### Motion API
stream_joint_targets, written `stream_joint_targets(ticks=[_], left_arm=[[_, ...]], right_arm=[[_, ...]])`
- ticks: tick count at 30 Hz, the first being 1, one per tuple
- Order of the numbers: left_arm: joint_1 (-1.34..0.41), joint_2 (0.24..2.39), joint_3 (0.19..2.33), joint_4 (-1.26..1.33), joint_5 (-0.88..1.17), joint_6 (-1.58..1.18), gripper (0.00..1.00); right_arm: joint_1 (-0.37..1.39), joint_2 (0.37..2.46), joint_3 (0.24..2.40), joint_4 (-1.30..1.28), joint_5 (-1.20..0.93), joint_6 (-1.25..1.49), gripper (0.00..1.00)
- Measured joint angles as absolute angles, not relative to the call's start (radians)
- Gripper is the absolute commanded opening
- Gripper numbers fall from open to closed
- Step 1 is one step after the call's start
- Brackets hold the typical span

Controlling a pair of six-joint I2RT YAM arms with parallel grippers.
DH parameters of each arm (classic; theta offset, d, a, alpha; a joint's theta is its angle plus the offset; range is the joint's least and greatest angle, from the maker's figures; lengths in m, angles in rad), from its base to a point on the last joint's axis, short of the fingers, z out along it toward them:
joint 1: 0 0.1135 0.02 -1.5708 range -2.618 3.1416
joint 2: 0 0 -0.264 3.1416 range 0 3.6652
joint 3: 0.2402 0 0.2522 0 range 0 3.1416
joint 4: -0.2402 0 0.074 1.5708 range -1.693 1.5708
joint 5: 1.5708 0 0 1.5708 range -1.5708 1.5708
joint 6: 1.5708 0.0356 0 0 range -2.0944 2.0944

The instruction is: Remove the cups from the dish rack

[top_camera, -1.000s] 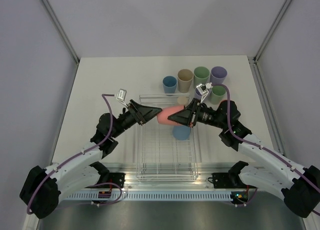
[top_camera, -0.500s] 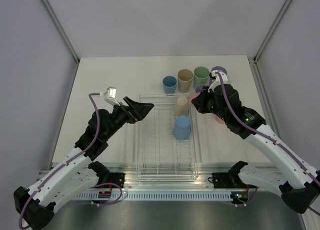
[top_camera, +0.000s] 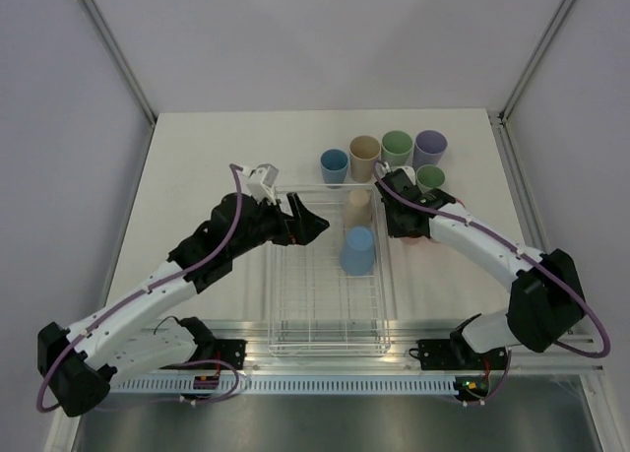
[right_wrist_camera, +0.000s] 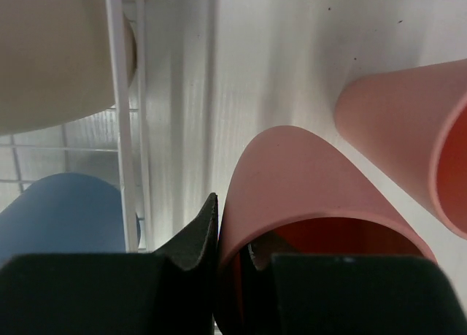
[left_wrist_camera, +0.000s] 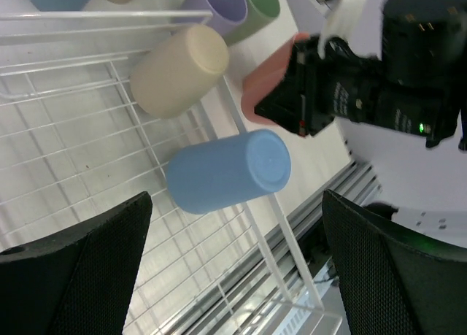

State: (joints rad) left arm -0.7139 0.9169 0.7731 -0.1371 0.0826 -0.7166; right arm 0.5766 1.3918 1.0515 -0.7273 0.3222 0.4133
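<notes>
The clear dish rack [top_camera: 275, 285] holds a beige cup [top_camera: 357, 208] and a blue cup [top_camera: 357, 250], both upside down. My left gripper [top_camera: 311, 223] hangs open over the rack's far left part with nothing between its fingers; its wrist view looks across at the blue cup [left_wrist_camera: 226, 171] and the beige cup [left_wrist_camera: 179, 68]. My right gripper [top_camera: 404, 219] is just right of the rack, shut on the rim of a coral pink cup [right_wrist_camera: 306, 196], one finger inside and one outside. A second pink cup [right_wrist_camera: 401, 131] lies close beside it on the table.
Behind the rack stand a blue cup [top_camera: 335, 163], a beige cup [top_camera: 364, 157], a green cup [top_camera: 397, 147], a purple cup [top_camera: 430, 147] and another green cup [top_camera: 429, 181]. The rack's right wire wall [right_wrist_camera: 120, 131] runs just left of the held cup.
A second ago the right gripper held the pink cup above the rack, with the left open close beside it. The left pulled away left, then returned over the rack. The right carried the cup rightward and down beside the rack.
</notes>
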Motion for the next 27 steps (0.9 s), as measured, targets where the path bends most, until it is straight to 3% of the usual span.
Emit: stream_joint_targets(ticks=[10, 17, 27], left_arm=[[-0.947, 1.239, 1.045, -0.314, -0.093, -0.535, 1.00], [-0.989, 1.311, 1.083, -0.387, -0.184, -0.485, 1.00], [-1.069, 1.417, 1.192, -0.399, -0.201, -0.392, 1.00]], right_arm=[[0.524, 1.540, 1.065, -0.678, 0.292, 0.388, 0.02], [0.465, 1.559, 1.077, -0.632, 0.257, 0.383, 0.29], [0.459, 1.552, 1.105, -0.605, 0.197, 0.372, 0.38]])
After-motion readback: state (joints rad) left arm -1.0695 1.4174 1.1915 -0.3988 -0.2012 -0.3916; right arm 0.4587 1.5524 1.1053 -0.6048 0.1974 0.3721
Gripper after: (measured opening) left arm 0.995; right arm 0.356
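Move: The left hand, empty and open above the rack, has the blue cup about 10 cm to its right, 4 cm ahead and 17 cm below; the beige cup stands 10 cm beyond the blue one. The right hand holds the coral cup by its rim; its spot on the table is about 4 cm ahead, 3 cm right and 7 cm below. The other coral cup is 4 cm ahead and 10 cm right of that hand, the purple cup 12 cm ahead and 2 cm right. The right hand lowers the coral cup by nearly 4 cm, then takes it forward some 4 cm towards the purple cup and beside the other coral cup, where the fingers, one inside the rim and one outside, open part way and let go of its wall as the hand starts to rise. Meanwhile the left hand swings right about 10 cm across the rack and sinks 5 cm towards the blue cup, its wrist rolling some 30 degrees so the wide-open fingers tip further down, without touching it yet. ##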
